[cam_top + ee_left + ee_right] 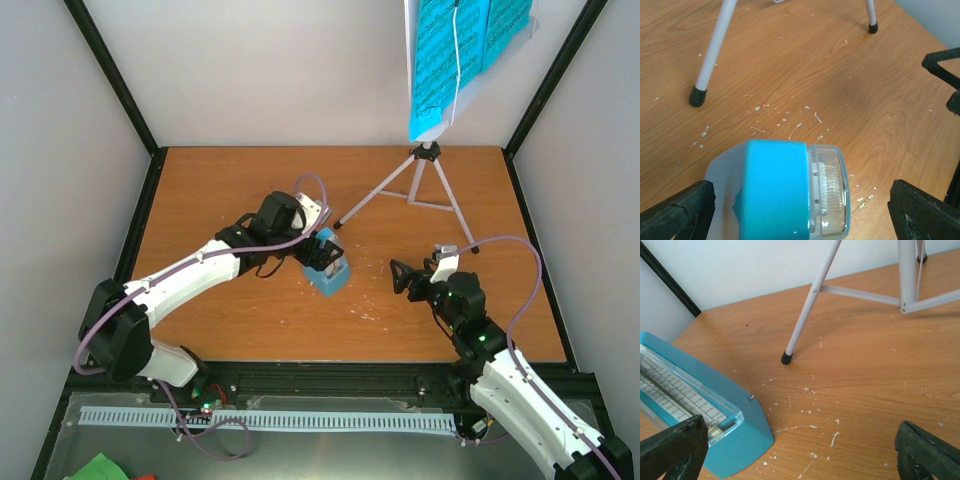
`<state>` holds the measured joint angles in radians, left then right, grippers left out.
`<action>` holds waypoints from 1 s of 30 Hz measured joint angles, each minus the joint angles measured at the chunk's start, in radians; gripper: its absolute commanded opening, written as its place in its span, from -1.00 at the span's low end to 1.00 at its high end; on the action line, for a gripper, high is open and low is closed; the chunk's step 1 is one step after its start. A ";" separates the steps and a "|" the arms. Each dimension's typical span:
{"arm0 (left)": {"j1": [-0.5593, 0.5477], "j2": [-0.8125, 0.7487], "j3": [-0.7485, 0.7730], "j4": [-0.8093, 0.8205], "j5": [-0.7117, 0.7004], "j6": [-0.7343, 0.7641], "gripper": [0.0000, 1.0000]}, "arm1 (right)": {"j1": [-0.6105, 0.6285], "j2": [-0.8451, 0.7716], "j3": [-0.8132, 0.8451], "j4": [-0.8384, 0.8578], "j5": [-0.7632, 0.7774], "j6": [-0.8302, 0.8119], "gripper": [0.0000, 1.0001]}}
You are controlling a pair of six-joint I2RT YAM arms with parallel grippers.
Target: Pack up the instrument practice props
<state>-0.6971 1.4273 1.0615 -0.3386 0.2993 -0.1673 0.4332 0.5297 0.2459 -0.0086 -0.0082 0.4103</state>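
Observation:
The light-blue metronome (331,276) stands on the wooden table (230,190) near its middle. My left gripper (322,252) hangs open over it. In the left wrist view the metronome (785,195) fills the space between the black fingers (675,212), with a gap on the right side. My right gripper (408,281) is open and holds nothing, to the right of the metronome (695,410). The grey tripod music stand (425,180) stands at the back right, and its desk carries bright-blue sheet-music pages (460,50).
A stand leg with a black foot (697,95) reaches toward the metronome. Another leg (465,235) ends just behind my right gripper. White crumbs (835,422) dot the wood. Black frame posts (110,70) and white walls enclose the table.

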 measured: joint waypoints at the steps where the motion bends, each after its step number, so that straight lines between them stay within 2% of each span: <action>1: -0.003 -0.001 0.000 -0.002 -0.013 0.006 0.77 | -0.001 0.000 -0.008 -0.001 -0.003 0.007 1.00; 7: -0.013 -0.012 -0.002 0.002 -0.075 0.031 0.32 | -0.001 0.019 -0.016 0.004 -0.008 0.028 1.00; 12: -0.013 -0.023 -0.004 0.013 -0.106 0.032 0.07 | -0.001 0.022 -0.016 0.004 -0.007 0.033 1.00; 18: -0.017 -0.027 -0.009 0.028 -0.124 0.033 -0.07 | -0.001 0.015 -0.016 0.002 -0.004 0.039 1.00; 22: -0.017 -0.034 -0.015 0.033 -0.135 0.031 -0.27 | -0.001 0.013 -0.016 0.000 -0.003 0.043 1.00; 27: -0.024 -0.043 -0.019 0.032 -0.172 0.011 -0.40 | -0.001 0.013 -0.016 -0.001 -0.003 0.044 1.00; 29: -0.042 -0.043 -0.019 0.029 -0.219 -0.012 -0.40 | -0.001 0.013 -0.016 -0.001 -0.003 0.044 1.00; 30: -0.050 -0.043 -0.019 0.027 -0.235 -0.022 -0.34 | -0.001 0.013 -0.016 -0.002 -0.003 0.044 1.00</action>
<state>-0.7471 1.3846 1.0420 -0.3111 0.0647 -0.1890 0.4324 0.5430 0.2298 -0.0101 -0.0109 0.4541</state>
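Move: The metronome stands upright just under the open left fingers: its middle is about 3 cm ahead, 1 cm to the left and some 9 cm below, its top already between the pads. The tripod's near foot is roughly 15 cm ahead and 2 cm right of the left hand, its right foot about 9 cm ahead and 37 cm right. From the right hand the metronome lies some 16 cm left and 6 cm ahead. The left fingers close about halfway and pinch the metronome's top, the hand easing forward-left about 2 cm, slightly up. ##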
